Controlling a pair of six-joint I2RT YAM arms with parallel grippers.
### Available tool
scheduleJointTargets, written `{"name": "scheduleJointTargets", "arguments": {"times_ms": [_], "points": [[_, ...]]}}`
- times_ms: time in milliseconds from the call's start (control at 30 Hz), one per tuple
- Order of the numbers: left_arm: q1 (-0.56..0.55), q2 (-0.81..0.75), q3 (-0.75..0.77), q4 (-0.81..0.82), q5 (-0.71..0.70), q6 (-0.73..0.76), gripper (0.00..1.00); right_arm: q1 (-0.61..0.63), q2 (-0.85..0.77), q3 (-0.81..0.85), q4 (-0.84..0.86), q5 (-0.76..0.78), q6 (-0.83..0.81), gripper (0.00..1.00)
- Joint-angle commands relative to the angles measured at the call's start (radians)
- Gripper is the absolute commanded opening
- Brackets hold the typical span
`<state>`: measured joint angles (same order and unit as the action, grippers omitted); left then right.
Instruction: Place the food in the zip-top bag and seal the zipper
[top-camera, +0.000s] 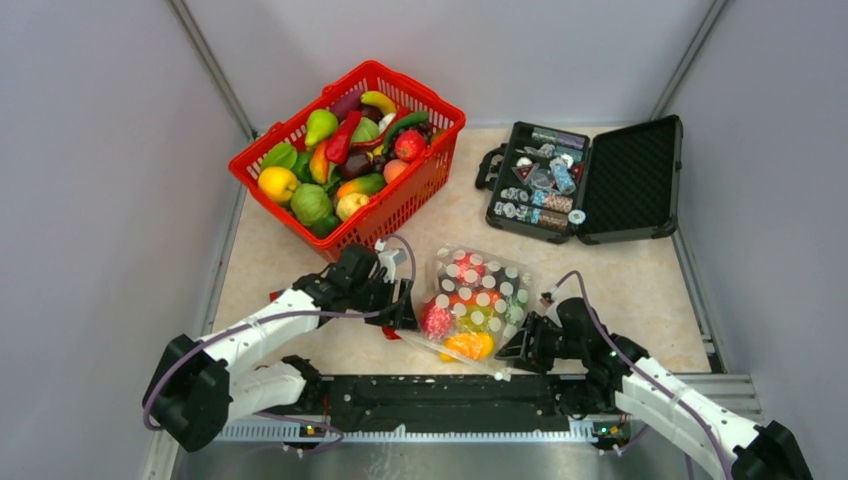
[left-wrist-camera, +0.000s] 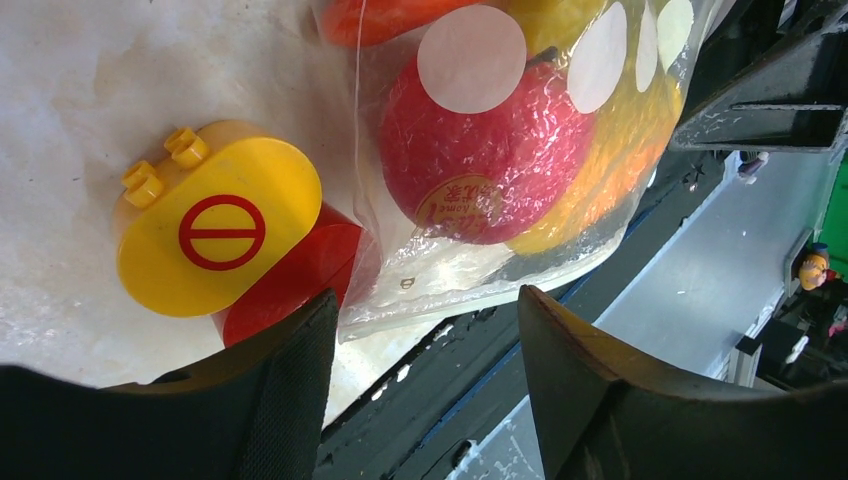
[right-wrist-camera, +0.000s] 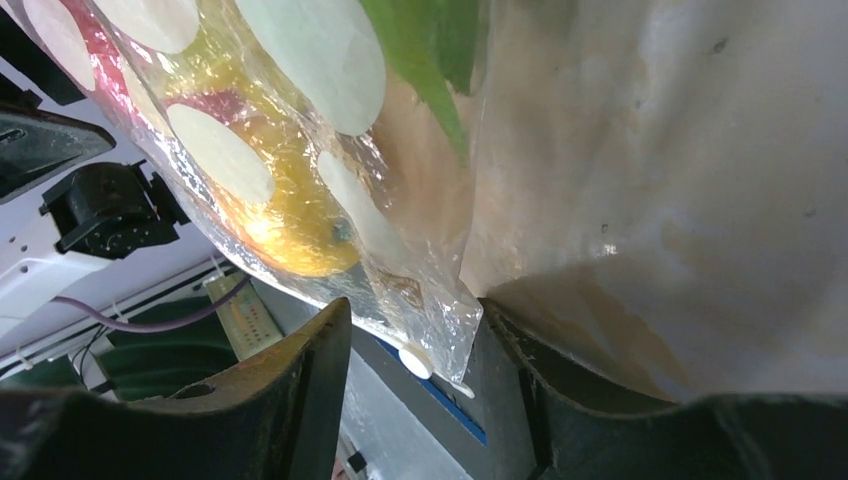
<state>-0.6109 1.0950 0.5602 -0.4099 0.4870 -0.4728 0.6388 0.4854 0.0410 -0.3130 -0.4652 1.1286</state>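
The clear dotted zip-top bag (top-camera: 478, 298) lies on the table near the front edge, with food inside: a red fruit (left-wrist-camera: 480, 150) and an orange-yellow one (top-camera: 468, 345). More food (top-camera: 340, 150) fills the red basket (top-camera: 400, 205). My left gripper (top-camera: 402, 318) (left-wrist-camera: 428, 295) is open at the bag's left corner, and the whitish zipper (left-wrist-camera: 475, 300) edge lies between its fingertips. At the bag's right corner my right gripper (top-camera: 512, 350) (right-wrist-camera: 415, 310) is open too, with the crinkled corner and a small white nub (right-wrist-camera: 415, 360) between its jaws, which are not clamped.
A yellow-and-red button block (left-wrist-camera: 215, 235) sits just left of the bag, touching it beside the left finger. An open black hard case (top-camera: 590, 180) with small parts stands at the back right. The black rail of the arm mount (top-camera: 440, 400) runs along the table's near edge.
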Motion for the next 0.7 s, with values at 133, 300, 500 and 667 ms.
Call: {"name": "scheduleJointTargets", "arguments": {"times_ms": [133, 300, 500, 667], "points": [[-0.008, 0.023, -0.020, 0.076, 0.047, -0.003, 0.62, 0.030, 0.024, -0.088, 0.119, 0.038, 0.047, 0.33], [-0.008, 0.032, -0.023, 0.110, 0.069, -0.008, 0.53, 0.030, -0.024, -0.047, 0.111, 0.063, 0.042, 0.08], [-0.008, -0.009, 0.001, 0.127, 0.068, -0.023, 0.41, 0.029, -0.048, 0.073, 0.119, 0.094, 0.064, 0.00], [-0.007, -0.023, 0.037, 0.178, 0.112, -0.059, 0.17, 0.029, -0.039, 0.143, 0.167, 0.118, 0.086, 0.00]]}}
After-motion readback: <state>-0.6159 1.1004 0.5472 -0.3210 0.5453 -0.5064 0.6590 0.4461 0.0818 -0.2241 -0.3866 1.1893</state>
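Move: The left corner of the zip-top bag's mouth lies about 1 cm back, 1 cm left and 2 cm below the left hand. The red apple in the bag is some 5 cm to that hand's right, level with it; the yellow block is 3 cm ahead and 3 cm left. From the right hand, the mouth's right corner lies about 2 cm back, straight below by 1 cm; the orange fruit is 6 cm left and 1 cm ahead. The right fingers shut on the bag's side edge by the right corner of the mouth, then lift that pinch about 3.5 cm and draw it some 3 cm forward, drifting slightly left. The left fingers close most of the way on the left corner, dipping a touch first, then easing about 1.5 cm right and 1 cm up. ##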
